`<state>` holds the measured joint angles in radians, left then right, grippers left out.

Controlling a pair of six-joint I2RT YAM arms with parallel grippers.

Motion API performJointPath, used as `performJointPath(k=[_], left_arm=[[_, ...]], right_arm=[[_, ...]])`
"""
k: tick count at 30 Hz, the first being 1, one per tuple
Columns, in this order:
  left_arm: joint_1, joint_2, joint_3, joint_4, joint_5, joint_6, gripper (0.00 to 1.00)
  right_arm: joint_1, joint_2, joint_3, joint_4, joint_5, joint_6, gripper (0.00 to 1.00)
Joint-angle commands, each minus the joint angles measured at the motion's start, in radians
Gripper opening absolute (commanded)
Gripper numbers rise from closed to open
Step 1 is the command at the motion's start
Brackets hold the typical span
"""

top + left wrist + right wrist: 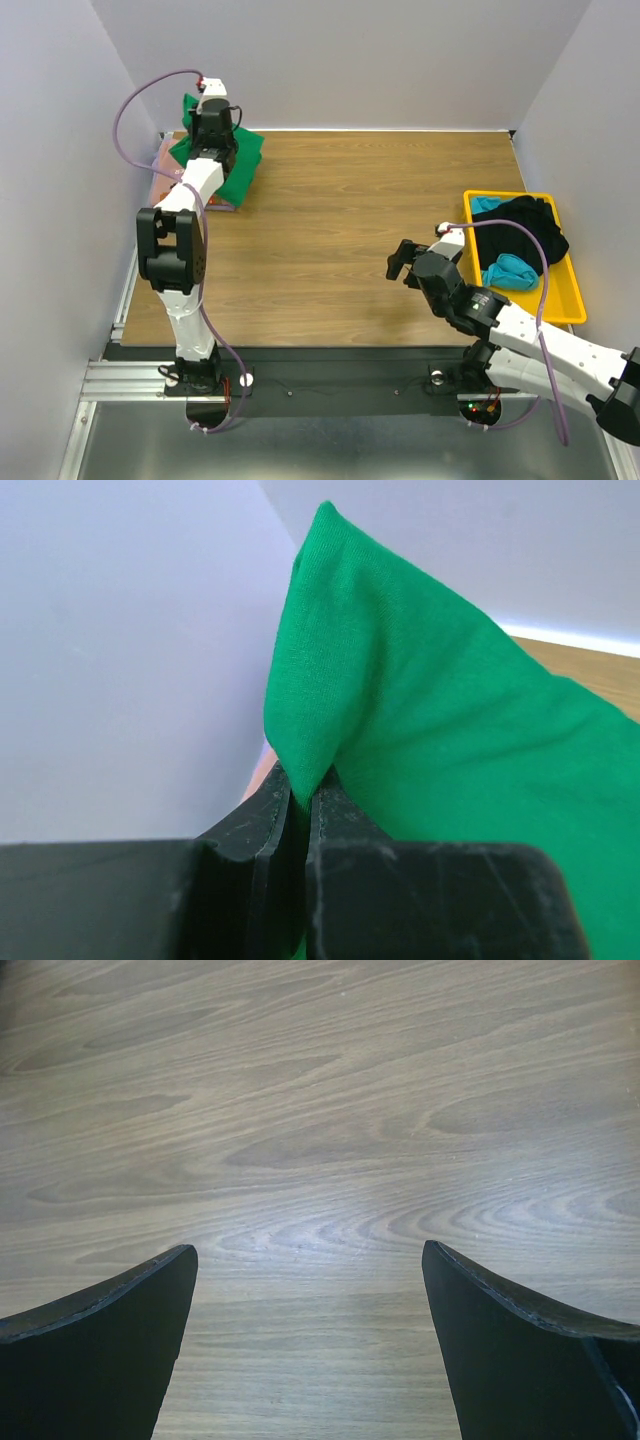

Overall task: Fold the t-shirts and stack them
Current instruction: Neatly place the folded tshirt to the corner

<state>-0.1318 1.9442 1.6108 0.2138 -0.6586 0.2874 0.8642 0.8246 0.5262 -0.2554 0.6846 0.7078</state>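
The green t-shirt point(240, 165) lies folded at the far left corner of the table, on top of the pink t-shirt point(168, 178), of which only an edge shows. My left gripper point(200, 108) is shut on a fold of the green t-shirt point(420, 710) and lifts that pinched corner. In the left wrist view my left gripper point(303, 805) has its jaws pressed together with the cloth between them. My right gripper point(402, 262) is open and empty above bare wood; in the right wrist view my right gripper point(310, 1260) holds nothing.
A yellow tray point(573, 290) at the right edge holds a black garment point(530, 228) and a teal one point(510, 272). White walls enclose the table on three sides, close to the left gripper.
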Motion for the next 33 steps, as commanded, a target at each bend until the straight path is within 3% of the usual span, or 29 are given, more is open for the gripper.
performJointPath(k=[1, 6, 7, 9, 10, 12, 22, 26, 30, 33], left_arm=[[0.072, 0.002, 0.066, 0.055, 0.017, -0.079, 0.00], [0.103, 0.081, 0.093, 0.018, 0.001, -0.119, 0.00], [0.109, 0.094, 0.103, 0.009, -0.006, -0.117, 0.07], [0.118, 0.146, 0.161, -0.037, -0.036, -0.149, 0.32], [0.123, 0.163, 0.188, -0.066, -0.041, -0.166, 0.63], [0.148, 0.200, 0.237, -0.152, -0.055, -0.209, 0.98], [0.173, 0.093, 0.299, -0.261, -0.053, -0.390, 0.98], [0.173, -0.002, 0.334, -0.405, 0.055, -0.528, 0.98], [0.152, -0.115, 0.230, -0.459, 0.204, -0.669, 0.99], [0.095, -0.319, -0.007, -0.397, 0.270, -0.761, 0.98]], right_arm=[[-0.002, 0.008, 0.018, 0.005, 0.056, -0.008, 1.00], [-0.001, 0.034, 0.026, 0.005, 0.070, -0.018, 1.00], [-0.001, 0.044, 0.029, 0.005, 0.070, -0.019, 1.00], [-0.001, 0.053, 0.032, 0.004, 0.075, -0.022, 1.00], [-0.002, 0.062, 0.035, 0.004, 0.076, -0.025, 1.00], [-0.001, 0.068, 0.037, 0.004, 0.075, -0.027, 1.00], [-0.001, 0.053, 0.037, 0.001, 0.064, -0.024, 1.00], [-0.002, 0.036, 0.040, -0.001, 0.049, -0.018, 1.00], [-0.002, 0.034, 0.043, -0.002, 0.035, -0.007, 1.00], [-0.001, 0.038, 0.052, -0.007, 0.021, -0.002, 1.00]])
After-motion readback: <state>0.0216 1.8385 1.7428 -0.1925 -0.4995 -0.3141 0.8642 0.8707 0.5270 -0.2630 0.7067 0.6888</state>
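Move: The left gripper still grips the folded green t-shirt by one end. The stack with the pink shirt on top, where it is to go, has its middle some 5 cm to the left, about 3 cm back and roughly 22 cm below. The table's far left corner is about 10 cm ahead and 17 cm to the left. From the idle right gripper, the stack is some 31 cm ahead, 50 cm to the left and 10 cm lower. Carry the left gripper left and down, some 8 cm each and slightly forward, to lay the green t-shirt along the stack, turning counter-clockwise as you go. Open the fingers wide on the way down to let go of the shirt. Then climb about 11 cm clear, edging on left before swinging back right and towards the base, the gripper's left side rolling down. ##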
